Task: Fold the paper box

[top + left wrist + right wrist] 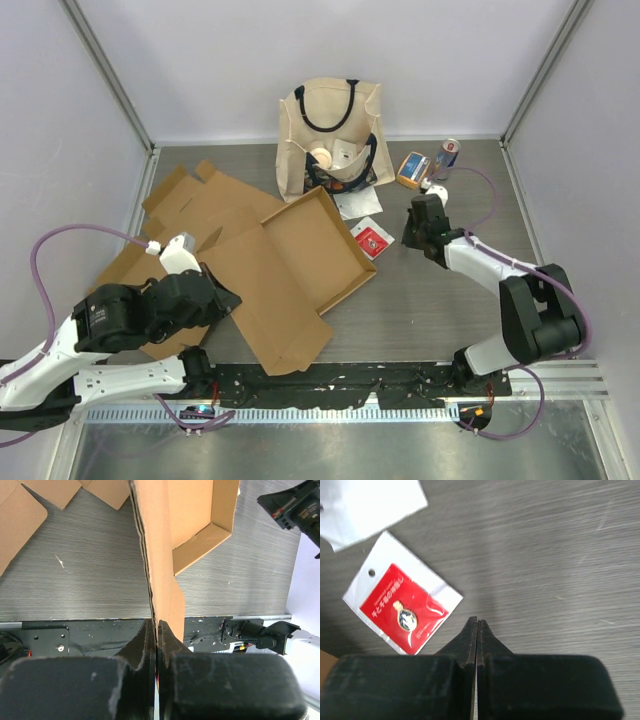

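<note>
The paper box (270, 265) is a brown cardboard blank on the left half of the table, one large panel held up by my left gripper, its right part folded into a shallow tray with raised walls. My left gripper (228, 298) is shut on the box's near-left panel; in the left wrist view that cardboard edge (160, 565) rises straight out of my closed fingers (145, 640). My right gripper (412, 232) hangs over bare table to the right of the box, shut with nothing between its fingertips (477, 625).
A red-and-white packet (372, 238) (402, 602) lies between the box and my right gripper, white paper (355, 203) behind it. A cloth tote bag (330, 135) stands at the back. A small orange box (412, 169) and a can (445, 157) sit back right.
</note>
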Motion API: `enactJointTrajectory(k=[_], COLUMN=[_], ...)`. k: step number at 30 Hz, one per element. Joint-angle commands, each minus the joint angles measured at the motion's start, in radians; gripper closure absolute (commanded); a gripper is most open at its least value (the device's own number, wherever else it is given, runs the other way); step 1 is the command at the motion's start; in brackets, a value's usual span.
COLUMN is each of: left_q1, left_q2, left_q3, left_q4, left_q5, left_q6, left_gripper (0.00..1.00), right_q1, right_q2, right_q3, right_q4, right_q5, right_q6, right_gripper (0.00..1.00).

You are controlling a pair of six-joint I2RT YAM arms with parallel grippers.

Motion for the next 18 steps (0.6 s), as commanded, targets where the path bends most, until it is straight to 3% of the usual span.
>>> enactJointTrajectory(k=[1,2,3,5,9,15,18], left_q1=[0.001,0.001,0.0,0.0,0.001,0.001,0.001], left_q2=[0.002,0.003,0.005,0.009,0.011,-0.004,-0.003], left_q3=[0.011,0.01,0.007,0.005,-0.001,-0.016,-0.016], left_q4=[-0.084,-0.081,-0.078,-0.076,-0.066,-0.058,-0.066], left_q5=[-0.015,-0.016,-0.015,-0.01,0.005,0.013,0.008], left_q6=[0.034,0.034,0.037,0.041,0.041,0.031,0.03], left_gripper=[1.0,1.0,1.0,1.0,1.0,1.0,1.0], right_q1=[-0.043,-0.043,-0.044,-0.057,-0.101,-0.103,-0.08], right_q2=[-0.062,-0.058,-0.04,0.003,0.172,0.272,0.309], right_q3=[-0.014,-0.011,-0.011,0.013,0.097,0.197,0.267], right_q4=[0.059,0.069,0.077,0.146,0.169,0.139,0.026], right_q5=[-0.115,-0.168,-0.203,-0.288,-0.466,-0.514,-0.535], right_q6=[0.022,0.002,-0.053,-0.103,-0.163,-0.308,-0.385], right_gripper=[0.98,0.61,0.39,0.26,0.22,0.2,0.2])
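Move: The red packet lies on the table about 7 cm to the left of my right hand, some 4 cm ahead and 5 cm below it. From that hand the white sheet is roughly 14 cm ahead and 11 cm left, and the middle of the box's open tray some 24 cm left, about level with it. My left hand is high up on a flap of the box; from there the packet is about 25 cm ahead, 30 cm right and 24 cm below. I open my empty right hand wide, lifting a centimetre or two as I start, then swing it about 5 cm forward and nearly as far left while sinking, towards the red packet. As I go I turn it some 25 degrees counter-clockwise, so the spread fingers come in low over the packet's right-hand edge. My left hand stays put and keeps its pinch on the box flap. ##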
